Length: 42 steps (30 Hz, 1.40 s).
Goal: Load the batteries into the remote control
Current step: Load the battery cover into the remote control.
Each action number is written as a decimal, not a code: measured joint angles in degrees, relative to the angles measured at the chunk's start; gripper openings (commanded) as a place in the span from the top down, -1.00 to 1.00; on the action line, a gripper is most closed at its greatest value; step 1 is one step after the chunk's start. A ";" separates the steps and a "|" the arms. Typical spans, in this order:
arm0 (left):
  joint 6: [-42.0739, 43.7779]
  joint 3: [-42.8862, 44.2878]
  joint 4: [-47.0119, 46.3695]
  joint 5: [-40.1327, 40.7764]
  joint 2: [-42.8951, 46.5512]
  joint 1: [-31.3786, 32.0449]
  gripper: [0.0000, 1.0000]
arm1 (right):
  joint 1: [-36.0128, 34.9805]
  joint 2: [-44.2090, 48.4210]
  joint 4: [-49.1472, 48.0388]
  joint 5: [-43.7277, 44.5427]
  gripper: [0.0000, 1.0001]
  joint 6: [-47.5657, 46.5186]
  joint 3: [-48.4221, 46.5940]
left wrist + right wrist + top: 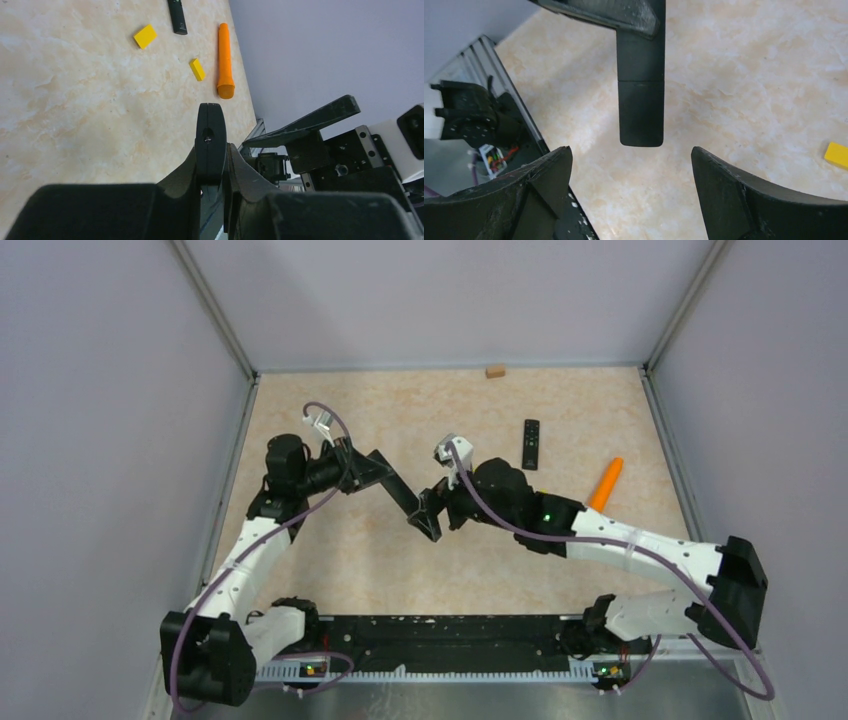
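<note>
My left gripper (392, 483) is shut on a black remote control (424, 521), holding it above the middle of the table. In the left wrist view the remote (210, 125) stands edge-on, pinched between the two fingers of the left gripper (214, 152). My right gripper (446, 507) faces the remote's free end. In the right wrist view its jaws stand wide apart around bare table, and the right gripper (631, 156) sits just short of the remote's lower end (640, 110). A second black remote (531, 443) lies flat at the back right. The batteries are out of view.
An orange cone-shaped stick (606, 484) lies at the right, near the wall. Two small yellow blocks (145, 36) (197, 69) lie on the table near it, and one yellow block (837, 155) shows in the right wrist view. A tan block (494, 371) sits at the back edge.
</note>
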State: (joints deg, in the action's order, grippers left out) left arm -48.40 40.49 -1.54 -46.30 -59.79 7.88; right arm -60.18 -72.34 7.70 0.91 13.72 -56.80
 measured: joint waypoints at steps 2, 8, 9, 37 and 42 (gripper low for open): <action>-0.22 0.07 -0.15 -0.66 0.00 -0.15 1.00 | 0.09 2.03 -2.08 -0.11 -0.77 1.70 0.96; -1.92 0.79 -0.46 -2.38 1.01 -0.37 1.00 | 1.07 7.96 -14.23 1.70 -0.72 15.45 8.90; -2.71 0.83 -0.66 -2.69 1.60 -0.39 1.00 | 1.20 8.28 -15.69 2.56 -0.70 18.43 9.92; -28.63 0.11 -23.96 -1.07 6.80 -1.36 1.00 | 3.54 2.01 -50.27 2.05 0.61 52.35 17.79; -23.78 0.07 -20.50 4.04 8.50 0.55 1.00 | 5.97 0.48 -49.70 -2.29 0.57 52.41 16.92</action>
State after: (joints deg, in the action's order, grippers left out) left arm -72.18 40.56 -22.04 -42.26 -51.29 8.43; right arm -54.22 -71.85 -42.00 -1.39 66.13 -39.88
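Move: The right hand, empty and wide open, has the end of the held remote control just past its fingertips; the remote's middle is about 5 cm ahead, 5 cm left and roughly 2 cm higher. The left fingers already pinch the remote, its middle about 2 cm back and 2 cm right of that hand. On the table some 20 cm below the right hand, a yellow block lies 14 cm right and 9 cm ahead; another remote lies 25 cm right, 15 cm ahead. Upward go both hands: the left, keeping its pinch, carries the remote control up about 12 cm while its left side rolls down some 20 degrees. The right rises about 9 cm in two stages, swinging roughly 60 degrees so its fingers point up and left instead of down, and closes from wide open to pinch the remote's free end across its thickness. ##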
